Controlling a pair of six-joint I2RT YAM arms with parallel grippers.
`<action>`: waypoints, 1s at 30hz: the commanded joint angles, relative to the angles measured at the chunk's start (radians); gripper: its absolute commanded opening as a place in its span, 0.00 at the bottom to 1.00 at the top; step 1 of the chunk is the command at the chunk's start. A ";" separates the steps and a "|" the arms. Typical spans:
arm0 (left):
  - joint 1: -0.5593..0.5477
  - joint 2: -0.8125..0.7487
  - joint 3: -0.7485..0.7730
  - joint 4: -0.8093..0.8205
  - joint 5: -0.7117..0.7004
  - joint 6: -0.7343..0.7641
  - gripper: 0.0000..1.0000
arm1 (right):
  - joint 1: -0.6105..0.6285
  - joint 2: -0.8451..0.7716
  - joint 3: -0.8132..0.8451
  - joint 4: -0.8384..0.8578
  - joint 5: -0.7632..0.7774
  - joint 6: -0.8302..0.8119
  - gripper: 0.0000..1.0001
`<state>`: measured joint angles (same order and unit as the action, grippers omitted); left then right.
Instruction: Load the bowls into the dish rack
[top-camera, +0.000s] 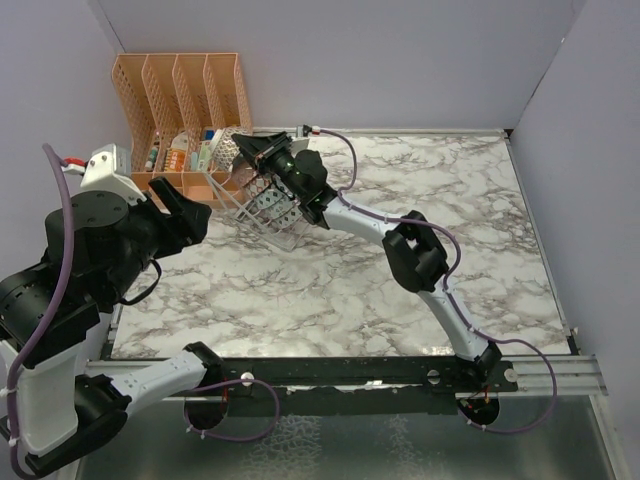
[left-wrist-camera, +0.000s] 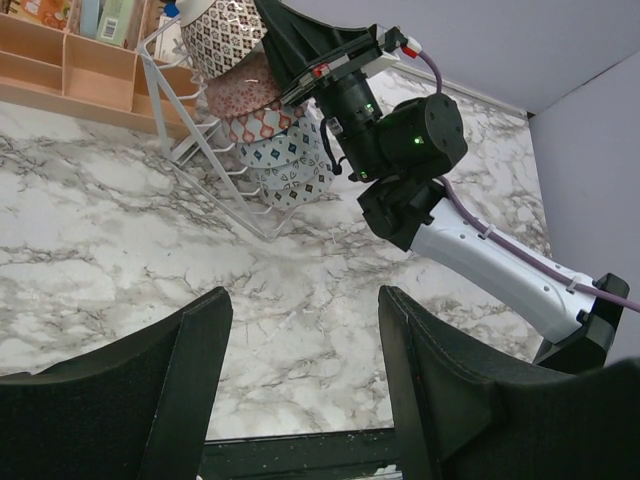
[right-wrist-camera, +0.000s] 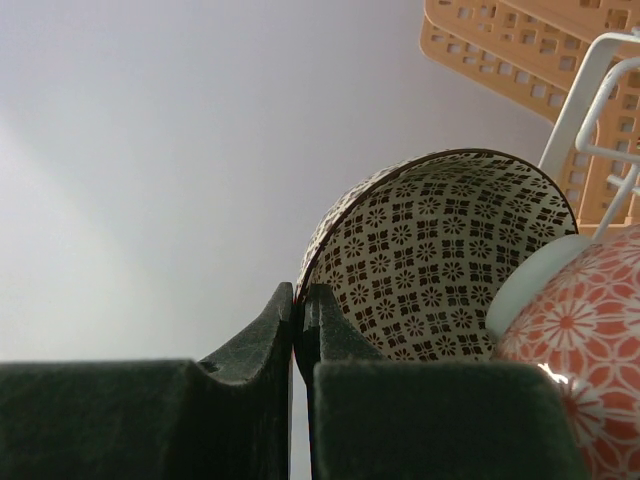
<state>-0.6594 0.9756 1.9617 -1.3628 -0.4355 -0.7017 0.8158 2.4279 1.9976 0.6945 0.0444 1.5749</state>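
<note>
The wire dish rack (top-camera: 268, 215) stands at the back left of the marble table and holds several patterned bowls on edge, a pinkish-red one (left-wrist-camera: 245, 90) and blue ones (left-wrist-camera: 290, 165) among them. My right gripper (top-camera: 250, 150) is at the rack's far end, shut on the rim of a dark brown-and-white patterned bowl (right-wrist-camera: 450, 250), which rests against the pinkish-red bowl (right-wrist-camera: 580, 340). The held bowl also shows in the left wrist view (left-wrist-camera: 222, 35). My left gripper (left-wrist-camera: 305, 330) is open and empty, above bare table to the left of the rack (left-wrist-camera: 200, 150).
An orange plastic organiser (top-camera: 180, 90) with tall dividers and small items stands right behind the rack, against the back left corner. Grey walls close the table at the back and both sides. The right arm (top-camera: 420, 255) stretches diagonally across the middle of the table.
</note>
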 joint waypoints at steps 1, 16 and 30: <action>-0.013 -0.011 -0.010 0.015 -0.043 -0.013 0.63 | -0.010 -0.028 0.005 0.030 -0.001 0.023 0.01; -0.029 -0.015 -0.025 0.024 -0.058 -0.025 0.63 | -0.019 -0.059 -0.065 0.005 -0.026 0.052 0.16; -0.035 -0.019 -0.047 0.043 -0.058 -0.027 0.63 | -0.028 -0.150 -0.138 -0.026 -0.046 0.019 0.28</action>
<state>-0.6895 0.9680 1.9259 -1.3464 -0.4660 -0.7250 0.7963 2.3692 1.8671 0.6235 0.0261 1.6024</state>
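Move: The right hand holds the brown patterned bowl by its rim; the free end slot of the dish rack lies about 6 cm below, 2 cm back and 3 cm left. The pink bowl in the neighbouring slot stands some 5 cm back, 2 cm right and 7 cm below the hand; the orange organizer is roughly 14 cm left, 4 cm ahead and 10 cm below. From the idle left hand the slot lies about 27 cm ahead, 2 cm right and 21 cm below. Lower the right gripper about 4 cm, setting the brown bowl down into the end of the rack beside the pink bowl, while tipping the fingers some 5–10 degrees downward. Partway down start opening to about a quarter, letting go of the rim, then ease slightly right and stop with the fingers still astride it. ##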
